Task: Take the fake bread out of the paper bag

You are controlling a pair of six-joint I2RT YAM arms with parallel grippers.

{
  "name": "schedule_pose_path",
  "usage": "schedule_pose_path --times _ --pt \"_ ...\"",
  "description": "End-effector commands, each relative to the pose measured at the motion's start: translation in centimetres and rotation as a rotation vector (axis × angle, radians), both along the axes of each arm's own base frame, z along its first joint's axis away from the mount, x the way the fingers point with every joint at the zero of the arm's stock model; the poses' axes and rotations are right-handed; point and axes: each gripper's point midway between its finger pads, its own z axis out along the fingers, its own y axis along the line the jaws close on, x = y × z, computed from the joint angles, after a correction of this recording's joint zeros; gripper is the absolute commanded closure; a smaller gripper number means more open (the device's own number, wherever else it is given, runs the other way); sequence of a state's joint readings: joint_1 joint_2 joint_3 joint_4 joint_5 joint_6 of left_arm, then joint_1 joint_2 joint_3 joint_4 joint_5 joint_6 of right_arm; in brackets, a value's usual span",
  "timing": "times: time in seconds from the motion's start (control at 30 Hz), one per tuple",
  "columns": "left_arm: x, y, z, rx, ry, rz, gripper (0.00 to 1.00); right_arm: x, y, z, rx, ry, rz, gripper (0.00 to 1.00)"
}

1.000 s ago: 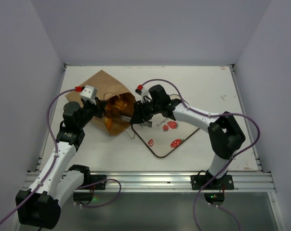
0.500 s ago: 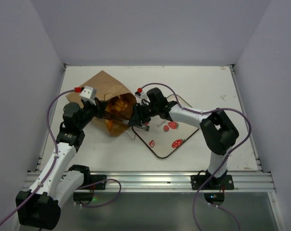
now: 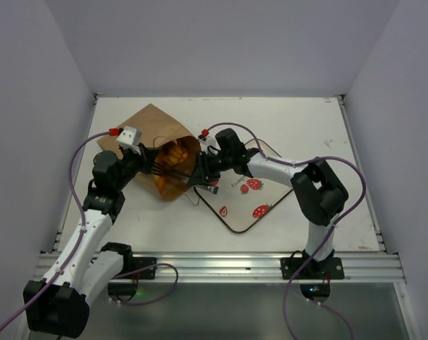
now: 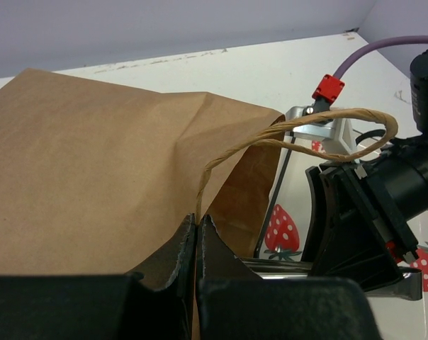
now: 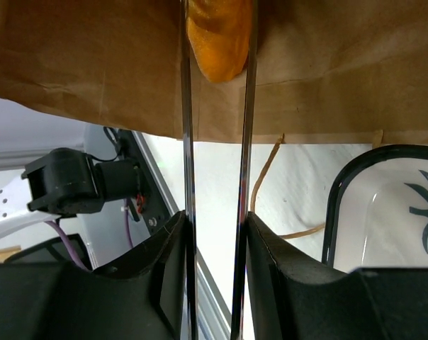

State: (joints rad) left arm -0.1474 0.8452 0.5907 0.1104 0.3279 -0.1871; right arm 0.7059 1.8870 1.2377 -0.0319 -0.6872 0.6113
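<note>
The brown paper bag (image 3: 147, 124) lies on its side at the back left, its mouth facing right. Glossy orange fake bread (image 3: 173, 154) shows inside the mouth. My left gripper (image 3: 151, 166) is shut on the bag's rim by a twisted handle (image 4: 320, 134) and holds the mouth open; in the left wrist view the jaws (image 4: 198, 221) are closed on paper. My right gripper (image 3: 201, 173) is shut on metal tongs (image 5: 242, 142) that reach into the bag (image 5: 93, 64). The tong tips flank an orange bread piece (image 5: 217, 39).
A white strawberry-printed tray (image 3: 260, 205) with a dark rim lies just right of the bag, under the right wrist; its rim shows in the right wrist view (image 5: 334, 205). The second bag handle (image 5: 267, 177) lies loose on the table.
The right gripper with the tongs has shifted a little left toward the bag's mouth and the right elbow has swung left. The left arm and the bag have stayed put.
</note>
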Motion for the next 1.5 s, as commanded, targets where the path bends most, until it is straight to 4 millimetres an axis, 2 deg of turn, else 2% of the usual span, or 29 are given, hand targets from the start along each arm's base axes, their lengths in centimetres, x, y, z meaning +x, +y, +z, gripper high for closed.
schedule_pose_path --times 0.0,0.03,0.17,0.27,0.4,0.63,0.9,1.07,1.23,1.33,1.47 --pt "0.1 -0.7 1.8 0.002 -0.092 -0.036 1.0 1.9 0.4 4.4 0.115 -0.081 0.001 0.97" --pt "0.1 -0.6 1.7 0.009 -0.094 -0.033 1.0 2.2 0.1 4.7 0.122 -0.081 -0.004 1.0" --pt "0.3 -0.1 1.3 0.042 -0.099 -0.014 1.0 4.0 -2.0 6.6 0.152 -0.105 -0.038 1.0" --pt "0.5 0.1 1.3 0.064 -0.103 -0.009 1.0 4.5 -3.6 7.9 0.168 -0.123 -0.04 1.0" --pt "0.7 0.2 1.3 0.077 -0.106 -0.009 1.0 3.4 -4.8 8.1 0.161 -0.105 0.0 1.0" --pt "1.1 0.2 1.9 0.086 -0.115 -0.007 1.0 2.1 -5.7 8.8 0.175 -0.07 0.048 1.0" --pt "2.0 0.4 3.3 0.09 -0.142 0.011 1.0 0.6 -8.4 8.6 0.119 -0.048 0.085 1.0" --pt "2.8 0.6 3.4 0.089 -0.141 0.031 1.0 -0.5 -9.9 8.5 0.089 -0.034 0.1 1.0" --pt "3.8 1.0 3.2 0.089 -0.14 0.068 1.0 -0.7 -11.2 9.7 0.092 -0.05 0.12 1.0" --pt "4.4 1.1 3.1 0.093 -0.135 0.077 1.0 -1.6 -12.1 9.8 0.066 -0.059 0.154 1.0" --pt "5.2 1.3 3.9 0.091 -0.15 0.099 1.0 -2.4 -14.3 9.5 0.025 -0.028 0.17 1.0"
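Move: The orange loaf, already nipped in the tongs inside the bag, lies some 13 cm to the right hand's left, about 4 cm ahead and 5 cm below. The strawberry tray is centred roughly 15 cm to that hand's right, 2 cm ahead and 10 cm down; a second piece of bread sits about 8 cm to its left and 9 cm ahead, some 6 cm below. From the left hand, holding the bag's rim by the handle, the loaf is almost straight beneath, some 16 cm down. The loaf is drawn rightward out of the bag's mouth by the tongs, which the right hand keeps squeezed: the hand travels about 13 cm right towards the tray and rises some 6 cm, first swinging about 4 cm forward, then coming back. The left hand keeps its pinch on the bag rim, dips slightly, then eases about 3.5 cm forward. ##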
